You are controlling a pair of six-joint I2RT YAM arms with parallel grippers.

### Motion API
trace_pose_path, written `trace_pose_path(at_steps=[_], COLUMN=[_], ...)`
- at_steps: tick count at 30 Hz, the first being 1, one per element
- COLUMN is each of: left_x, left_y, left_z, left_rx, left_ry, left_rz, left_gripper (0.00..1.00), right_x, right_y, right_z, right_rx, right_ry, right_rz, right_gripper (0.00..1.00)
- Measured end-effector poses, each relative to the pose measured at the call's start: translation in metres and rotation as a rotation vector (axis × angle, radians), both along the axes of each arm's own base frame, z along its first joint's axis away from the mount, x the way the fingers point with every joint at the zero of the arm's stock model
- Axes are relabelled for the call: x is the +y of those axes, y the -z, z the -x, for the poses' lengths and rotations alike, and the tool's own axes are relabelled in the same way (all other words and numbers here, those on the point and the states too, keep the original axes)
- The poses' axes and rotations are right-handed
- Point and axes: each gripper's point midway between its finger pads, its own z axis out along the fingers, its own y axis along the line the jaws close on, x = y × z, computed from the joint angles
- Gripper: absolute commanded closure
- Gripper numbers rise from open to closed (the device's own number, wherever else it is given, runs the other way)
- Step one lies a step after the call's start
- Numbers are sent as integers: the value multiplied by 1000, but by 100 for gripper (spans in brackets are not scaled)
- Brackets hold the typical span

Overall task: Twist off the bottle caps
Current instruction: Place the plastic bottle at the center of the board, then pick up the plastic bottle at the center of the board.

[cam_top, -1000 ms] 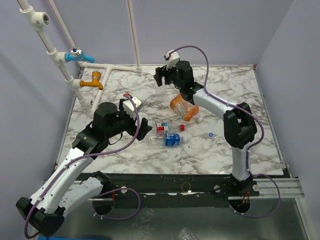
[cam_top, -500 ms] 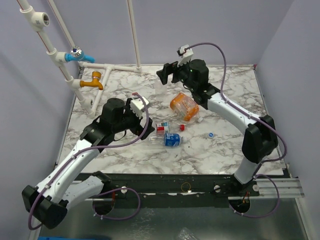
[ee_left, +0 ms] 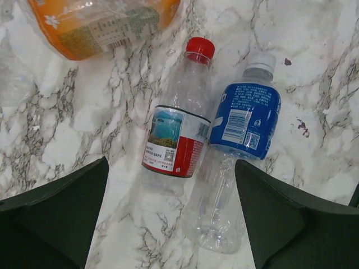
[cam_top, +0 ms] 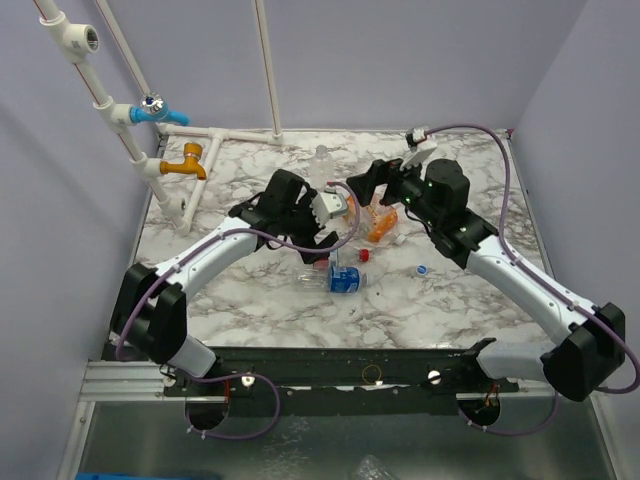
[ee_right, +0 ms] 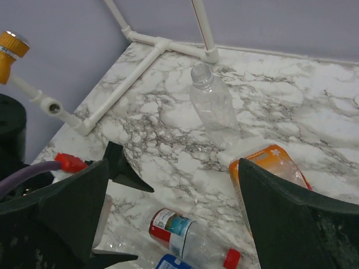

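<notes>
Two bottles lie side by side on the marble. The red-labelled bottle [ee_left: 175,141] wears its red cap [ee_left: 199,48]. Beside it, the blue-labelled bottle [ee_left: 244,120] wears a white cap [ee_left: 261,60]. My left gripper [ee_left: 174,224] hovers open above both, touching neither; from above it [cam_top: 335,240] hides most of the red-labelled one. The orange bottle [ee_right: 270,163] lies just beyond them. A plain bottle [ee_right: 213,106] stands upright with no cap. My right gripper [ee_right: 174,224] is open and empty, hanging in the air over the orange bottle [cam_top: 381,222]. A blue-and-white cap [cam_top: 422,269] lies loose at the right.
White pipes with a blue valve [cam_top: 150,108] and an orange tap [cam_top: 186,163] stand along the back left. A white pipe frame [ee_right: 140,59] lies on the tabletop near the plain bottle. A small white piece [cam_top: 398,238] lies beside the orange bottle.
My left arm has swung from the left side to the middle, over the lying bottles. The right gripper has drawn back to the right and its jaws have widened.
</notes>
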Motion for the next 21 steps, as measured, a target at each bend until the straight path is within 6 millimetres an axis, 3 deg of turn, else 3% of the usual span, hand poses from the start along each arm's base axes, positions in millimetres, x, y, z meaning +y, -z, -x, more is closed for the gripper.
trace_pose_path(at_steps=[6,14,21], left_x=[-13,-27,-29], left_y=[41,59,92], left_z=[-4,-22,-22], left_rx=[32,11,6], left_ry=[84,132,218], left_rz=[-77,-105,-164], left_gripper=[5,4,6], right_x=[-24,-50,-67], right_y=[9,9,6], right_z=[20,36,43], right_rx=[39,50,54], right_ry=[58,131,192], right_rz=[13,27,39], right_gripper=[0,0,0])
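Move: The red-capped bottle lies on its side roughly 6 cm to the left gripper's right, 2 cm ahead and 12 cm below. The blue-labelled bottle lies beside it, about 7 cm nearer the bases. The orange packet is some 13 cm ahead of the left gripper and 15 cm right; the standing clear bottle is 22 cm ahead, 1 cm right. From the right gripper, the red-capped bottle lies about 4 cm back, 6 cm left and 28 cm below. Lower the open left gripper about 9 cm towards the red-capped bottle, easing it a little to the right and turning it some 15 degrees, mostly clockwise, so that the bottle's label lines up between the fingers; keep them wide open, with no grip yet. Meanwhile draw the empty, open right gripper about 8 cm right and back, away from the bottles, turning it slightly clockwise. ##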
